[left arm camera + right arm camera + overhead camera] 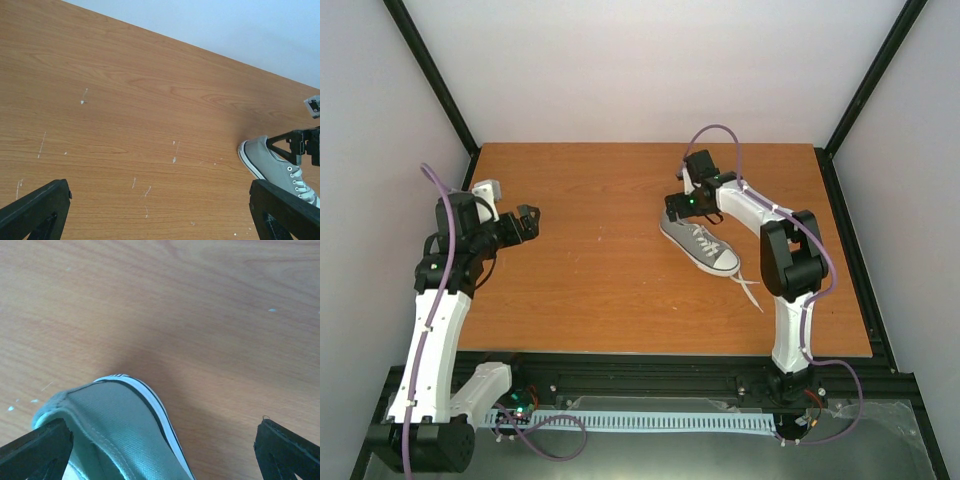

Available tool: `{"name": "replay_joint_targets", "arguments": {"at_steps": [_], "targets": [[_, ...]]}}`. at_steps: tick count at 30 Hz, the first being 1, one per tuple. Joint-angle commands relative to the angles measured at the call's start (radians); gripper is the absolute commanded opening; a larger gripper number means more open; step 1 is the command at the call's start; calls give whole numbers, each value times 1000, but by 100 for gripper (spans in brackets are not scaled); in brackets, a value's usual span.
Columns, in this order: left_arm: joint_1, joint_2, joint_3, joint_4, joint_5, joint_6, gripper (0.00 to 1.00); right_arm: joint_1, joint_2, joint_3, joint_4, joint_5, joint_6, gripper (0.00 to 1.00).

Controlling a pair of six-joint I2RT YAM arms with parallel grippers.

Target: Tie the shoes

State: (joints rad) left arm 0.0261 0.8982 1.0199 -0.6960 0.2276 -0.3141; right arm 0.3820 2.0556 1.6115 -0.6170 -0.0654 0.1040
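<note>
The grey sneaker [701, 246] lies on the wooden table [600, 280], right of centre, white toe cap toward the near right, heel toward the far left. Its white laces [751, 287] trail loose on the table past the toe. My right gripper [676, 211] is open and hovers over the heel. In the right wrist view the heel [117, 425] sits between the wide-apart fingers [35, 450], nearer the left one. My left gripper [527, 222] is open and empty over bare table at the left, far from the shoe. Its wrist view shows the shoe [272, 162] at the right edge.
Black frame posts and white walls enclose the table on three sides. A black rail [650, 372] runs along the near edge by the arm bases. In the left wrist view the right gripper's black fingers [300, 145] show above the shoe. Small white scuffs [145, 192] mark the wood.
</note>
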Motion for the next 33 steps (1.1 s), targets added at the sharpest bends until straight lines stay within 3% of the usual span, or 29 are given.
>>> {"name": "replay_joint_targets", "arguments": {"at_steps": [1, 6, 10, 17, 22, 31, 33], "targets": [[1, -21, -5, 3, -31, 25, 100, 16, -58, -46, 50, -67, -34, 100], [2, -30, -9, 8, -31, 27, 100, 42, -26, -15, 17, -77, -98, 100], [2, -27, -9, 7, -37, 29, 100, 45, -88, -60, 72, -151, -76, 100], [2, -20, -8, 6, -39, 26, 100, 89, -154, -19, 41, -93, -100, 99], [2, -15, -9, 8, -36, 26, 100, 119, -91, 10, 19, -51, -109, 96], [1, 10, -6, 0, -21, 27, 100, 172, 98, 92, -65, 118, -100, 74], [2, 13, -6, 1, -20, 28, 100, 178, 116, 105, -74, 137, -96, 61]]}}
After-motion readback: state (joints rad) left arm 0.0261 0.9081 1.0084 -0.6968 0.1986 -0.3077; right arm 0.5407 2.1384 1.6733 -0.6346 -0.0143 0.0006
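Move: Just to the left of the right hand, about 3 cm over, 2 cm back and 3 cm lower, lies the shoe's heel; the left finger is already at its opening. The laced middle of the shoe lies some 8 cm back and 4 cm right of the hand, the toe about 14 cm back and 12 cm right, both some 4 cm below it. From the left hand the heel is roughly 15 cm ahead, 33 cm right and 23 cm down. Sweeping left about 7 cm and slightly back, the right hand first travels low beside the heel, then lifts some 6 cm in an arc, turning a little over 10 degrees counter-clockwise. It then drops about 8 cm onto the heel, ending lower than it began, and the wide-open fingers narrow to roughly three quarters so that they straddle the heel from either side. ##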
